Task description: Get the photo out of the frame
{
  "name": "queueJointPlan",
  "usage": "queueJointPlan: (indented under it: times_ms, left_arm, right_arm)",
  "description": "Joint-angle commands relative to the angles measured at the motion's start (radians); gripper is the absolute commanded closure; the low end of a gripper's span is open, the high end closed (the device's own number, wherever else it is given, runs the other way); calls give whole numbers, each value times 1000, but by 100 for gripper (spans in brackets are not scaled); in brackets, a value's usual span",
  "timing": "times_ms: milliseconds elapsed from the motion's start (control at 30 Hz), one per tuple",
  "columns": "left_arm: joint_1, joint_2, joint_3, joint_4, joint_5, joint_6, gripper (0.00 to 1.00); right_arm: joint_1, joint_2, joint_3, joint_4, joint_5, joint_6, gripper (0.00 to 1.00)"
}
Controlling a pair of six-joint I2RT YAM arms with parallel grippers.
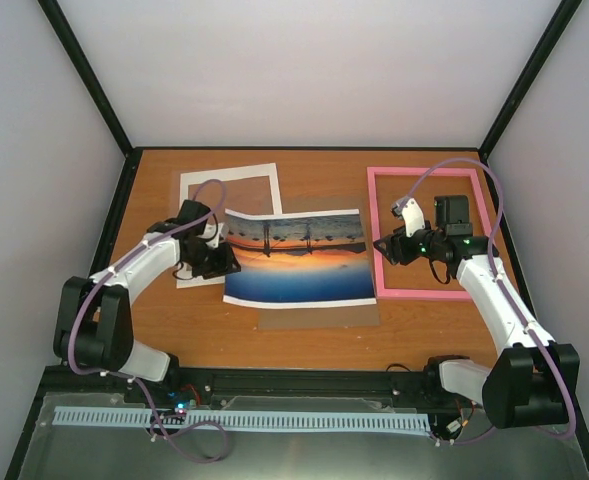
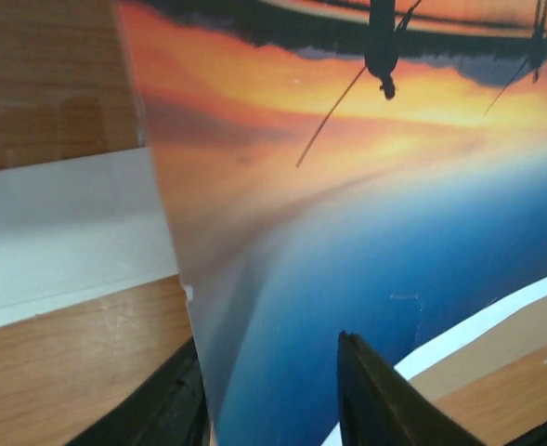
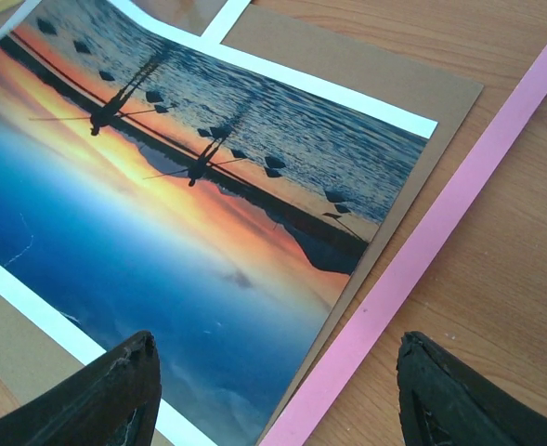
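Observation:
The photo (image 1: 299, 260), an orange sunset over blue water, lies at the table's middle on a brown backing board (image 1: 319, 315). The pink frame (image 1: 379, 230) lies flat to its right, with nothing inside it but bare table. My left gripper (image 1: 217, 260) is at the photo's left edge. In the left wrist view the photo (image 2: 347, 232) runs up between the fingers of the left gripper (image 2: 269, 353), whose jaws stand a little apart. My right gripper (image 1: 386, 246) hovers open over the frame's left bar. Its wrist view shows the photo (image 3: 162, 214) and the frame (image 3: 422, 251) between the wide fingers of the right gripper (image 3: 278, 346).
A white paper mat (image 1: 264, 172) with a rectangular opening lies at the back left, partly under the photo and my left arm. The mat (image 2: 69, 223) also shows beside the photo's lifted edge. Black posts and grey walls close in the table.

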Motion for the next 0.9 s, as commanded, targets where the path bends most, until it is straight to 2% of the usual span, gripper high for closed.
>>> queueJointPlan:
  times_ms: [0,100,267,467,533,600,667,733,867]
  left_arm:
    - [8,18,44,-39,-80,9,53]
    - [8,-11,58,-51,-148,-5,42]
    - [8,-55,101,-52,-256,1,35]
    - [8,-123,141,94,-411,54,26]
    - [8,-165,127,165,-482,52,18]
    - [8,-214,95,247,-520,57,5]
    - [8,-269,26,353,-563,70,0]
    - [8,-325,-45,439,-613,91,0]
    - [8,-407,-137,538,-659,110,0]
  right_arm:
    - [-6,-23,6,-6,-10,-14,32]
    - [-6,-23,4,-5,-9,-13,32]
    - [-6,-21,9,-5,-3,-10,32]
    - [-6,-58,-5,31,77,25,31]
    - [-7,-82,-18,61,104,45,31]
    - [-7,-108,-27,95,157,80,29]
    - [-8,-118,-27,124,245,124,11]
    - [-8,-114,-19,145,319,163,0]
    - [-7,-81,15,123,332,192,0]
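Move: The left hand is low at the left edge of the photo, whose middle is some 13 cm to its right, 4 cm ahead and about 3 cm below. The backing board lies under the photo, its middle about 16 cm right and 4 cm ahead of that hand; the white mat is centred roughly 13 cm straight ahead. From the right hand the photo's middle is some 14 cm left, 1 cm ahead and 12 cm down. The left fingers, already parting, let go of the photo's left edge and open fully, the hand easing left with a slight dip. It then climbs away about 12 cm, also going left and forward, while the wrist tips up some 40 degrees. Late on, the right hand backs off right and a little up, opening fully and turning clockwise. ##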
